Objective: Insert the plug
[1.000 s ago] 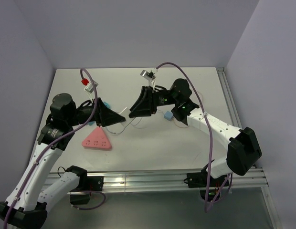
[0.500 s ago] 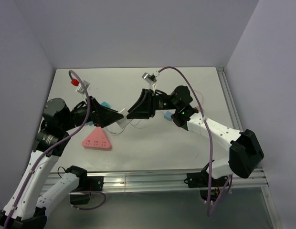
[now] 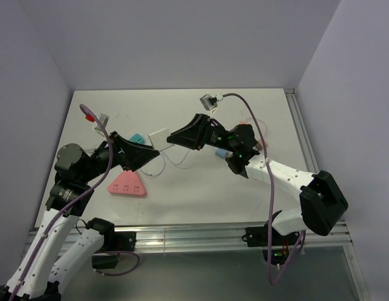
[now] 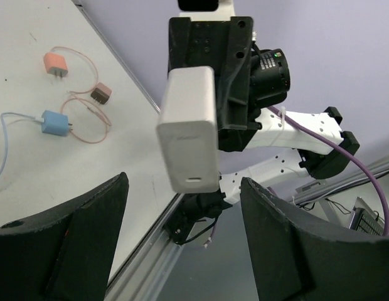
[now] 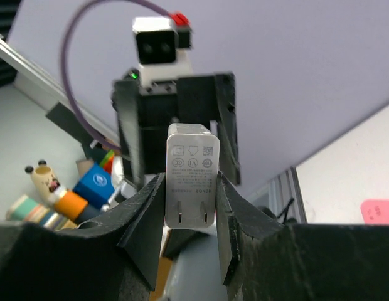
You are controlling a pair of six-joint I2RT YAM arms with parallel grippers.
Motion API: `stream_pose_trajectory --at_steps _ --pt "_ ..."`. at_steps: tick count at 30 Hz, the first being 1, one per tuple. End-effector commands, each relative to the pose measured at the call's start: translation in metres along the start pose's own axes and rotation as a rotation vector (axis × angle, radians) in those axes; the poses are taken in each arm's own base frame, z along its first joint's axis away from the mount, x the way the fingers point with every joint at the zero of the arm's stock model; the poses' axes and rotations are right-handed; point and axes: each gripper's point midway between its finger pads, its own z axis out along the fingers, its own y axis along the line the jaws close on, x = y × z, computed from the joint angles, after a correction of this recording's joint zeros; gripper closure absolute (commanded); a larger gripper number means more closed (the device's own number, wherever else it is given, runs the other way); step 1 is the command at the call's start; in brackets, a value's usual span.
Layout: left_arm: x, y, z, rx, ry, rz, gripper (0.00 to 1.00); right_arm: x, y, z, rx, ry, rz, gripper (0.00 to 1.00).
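The white plug (image 3: 160, 136) hangs in the air over the middle of the table, pinched between the fingers of my right gripper (image 3: 171, 138). In the right wrist view the plug (image 5: 191, 172) shows its two prongs towards the camera, with the right gripper (image 5: 191, 188) shut on its sides. My left gripper (image 3: 150, 152) stands open just left of the plug, not touching it. From the left wrist the plug (image 4: 189, 128) floats above the wide-apart left gripper (image 4: 183, 210). The pink triangular power strip (image 3: 126, 184) lies on the table below the left gripper.
A teal charger (image 3: 137, 137) lies behind the left gripper. A blue charger (image 4: 54, 123), an orange one (image 4: 55, 64) and a brown one (image 4: 101, 93) lie with thin cables on the right half of the table. Metal rails run along the front (image 3: 201, 235) and right (image 3: 301, 132) edges.
The left gripper opened, let go of the white plug and drew back to the left. The right gripper kept its hold and carried the plug slightly up and back.
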Motion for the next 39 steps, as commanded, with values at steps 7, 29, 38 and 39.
stream_pose_trajectory --at_steps 7,29,38,39 --pt "-0.024 -0.022 0.001 0.092 -0.124 -0.008 0.37 -0.024 0.045 0.009 -0.114 -0.132 -0.095 1.0" --pt "-0.023 -0.023 0.006 0.13 -0.109 -0.06 0.46 -0.019 0.041 0.023 -0.08 -0.164 -0.113 1.0" --pt "-0.023 -0.024 0.008 0.138 -0.096 -0.075 0.63 -0.017 0.042 0.028 -0.073 -0.164 -0.122 1.0" --pt "-0.022 -0.023 0.01 0.14 -0.092 -0.079 0.74 -0.017 0.042 0.028 -0.075 -0.161 -0.122 1.0"
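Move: The white plug, still held in the right gripper, lies just beyond the left hand's open fingers: about 4 cm to its right, 2 cm ahead and 1 cm higher. From the right hand, the left gripper is some 6 cm to the left and 2 cm back, roughly level. Well below, on the table some 36 cm down, lie the pink power strip, about 9 cm ahead and 17 cm left of the left hand, and the blue power strip, 28 cm ahead and 19 cm left. The plug is carried up and left into the left gripper's open fingers, the right hand keeping its pinch while moving about 2 cm and turning slightly clockwise. The left hand rises about 2 cm, its fingertips tilting up some 10 degrees, waits, then eases about 1 cm forward as its fingers close and pinch the plug's near end by its sides. ##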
